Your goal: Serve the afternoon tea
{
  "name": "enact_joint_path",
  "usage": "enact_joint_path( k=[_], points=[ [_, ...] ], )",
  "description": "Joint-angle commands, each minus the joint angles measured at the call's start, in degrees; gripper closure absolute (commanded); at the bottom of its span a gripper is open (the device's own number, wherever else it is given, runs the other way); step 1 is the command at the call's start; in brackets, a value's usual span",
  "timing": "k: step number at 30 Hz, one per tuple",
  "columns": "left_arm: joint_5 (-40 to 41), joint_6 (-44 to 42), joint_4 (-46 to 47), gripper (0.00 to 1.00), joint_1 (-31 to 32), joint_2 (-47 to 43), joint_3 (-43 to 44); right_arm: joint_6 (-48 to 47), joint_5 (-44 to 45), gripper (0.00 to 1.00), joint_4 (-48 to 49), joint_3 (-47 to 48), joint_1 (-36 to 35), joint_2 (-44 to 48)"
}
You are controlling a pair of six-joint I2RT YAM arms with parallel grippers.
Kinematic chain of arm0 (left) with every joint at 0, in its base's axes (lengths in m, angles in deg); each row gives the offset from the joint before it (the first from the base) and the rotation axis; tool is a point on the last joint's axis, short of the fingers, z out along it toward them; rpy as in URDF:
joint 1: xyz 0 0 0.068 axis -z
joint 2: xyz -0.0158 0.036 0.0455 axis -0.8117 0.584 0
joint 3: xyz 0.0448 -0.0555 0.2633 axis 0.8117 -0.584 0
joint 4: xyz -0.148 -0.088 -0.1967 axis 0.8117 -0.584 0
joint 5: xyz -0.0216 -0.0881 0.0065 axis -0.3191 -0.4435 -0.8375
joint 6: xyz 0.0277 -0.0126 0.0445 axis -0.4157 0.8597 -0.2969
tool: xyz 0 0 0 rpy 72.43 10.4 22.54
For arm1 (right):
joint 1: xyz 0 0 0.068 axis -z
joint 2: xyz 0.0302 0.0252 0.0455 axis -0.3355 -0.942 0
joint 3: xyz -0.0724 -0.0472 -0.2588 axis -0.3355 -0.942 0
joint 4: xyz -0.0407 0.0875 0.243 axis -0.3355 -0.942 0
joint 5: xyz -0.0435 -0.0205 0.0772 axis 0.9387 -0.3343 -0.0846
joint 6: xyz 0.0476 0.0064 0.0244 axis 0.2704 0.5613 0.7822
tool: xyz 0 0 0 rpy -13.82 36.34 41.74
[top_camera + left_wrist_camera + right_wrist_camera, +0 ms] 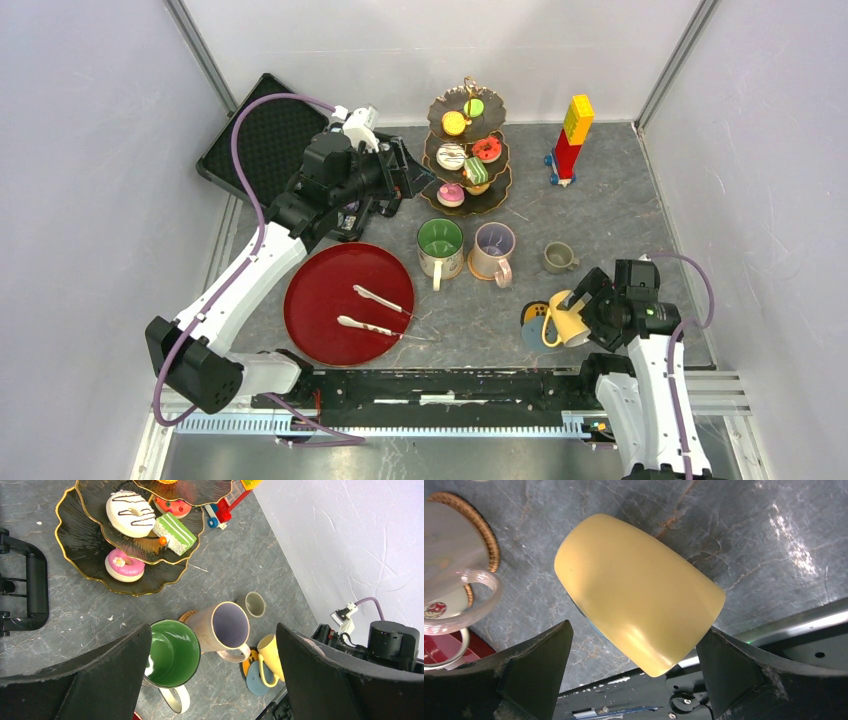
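The three-tier dark stand [497,190] at the back holds donuts, macarons and a green cake slice [173,533]. In front of it stand a green-lined mug [440,245], a lilac mug [494,250] on a woven coaster and a small grey mug [558,257]. A yellow mug [566,318] leans over blue and orange coasters [533,328]. My right gripper [635,630] is open, its fingers either side of the yellow mug [639,590] with gaps showing. My left gripper [408,175] hangs open left of the stand, holding nothing.
A round red tray [320,310] with two pieces of white-handled cutlery lies at the front left. A red-and-yellow block tower [572,135] stands at the back right. A black foam case [265,135] sits at the back left. White walls close in both sides.
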Motion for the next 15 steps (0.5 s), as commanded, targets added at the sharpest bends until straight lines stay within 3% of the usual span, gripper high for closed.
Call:
enact_joint_path(
  k=[1, 8, 15],
  points=[
    [0.1, 1.2, 1.5, 0.0, 0.1, -0.9, 0.7, 1.0, -0.6, 0.03, 8.4, -0.5, 0.0, 1.4],
    [-0.2, 1.3, 1.6, 0.0, 0.1, -0.8, 0.7, -1.6, 0.1, 0.15, 12.8, -1.8, 0.0, 2.9],
    [-0.5, 1.4, 1.6, 0.0, 0.1, -0.8, 0.8, -1.5, -1.5, 0.46, 17.5, -5.5, 0.0, 4.4]
  ],
)
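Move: The yellow mug lies on its side just under my open right fingers, its middle about 2 cm ahead, 2 cm left and 2 cm lower. The blue coaster is some 8 cm left and 2 cm back from that hand, the yellow-black coaster 9 cm left and 3 cm ahead, and the small grey cup 14 cm ahead, 4 cm left. From my left hand, the mug lies roughly 37 cm right, 17 cm back and far below. I carry my right hand about 4 cm forward, staying low, along with the lying yellow mug, while tilting the wrist some 10 degrees so the fingers point more forward. Partway through I start closing the fingers, by a bit over a third of their range, bringing one onto the mug's side and the other up to its rim. ##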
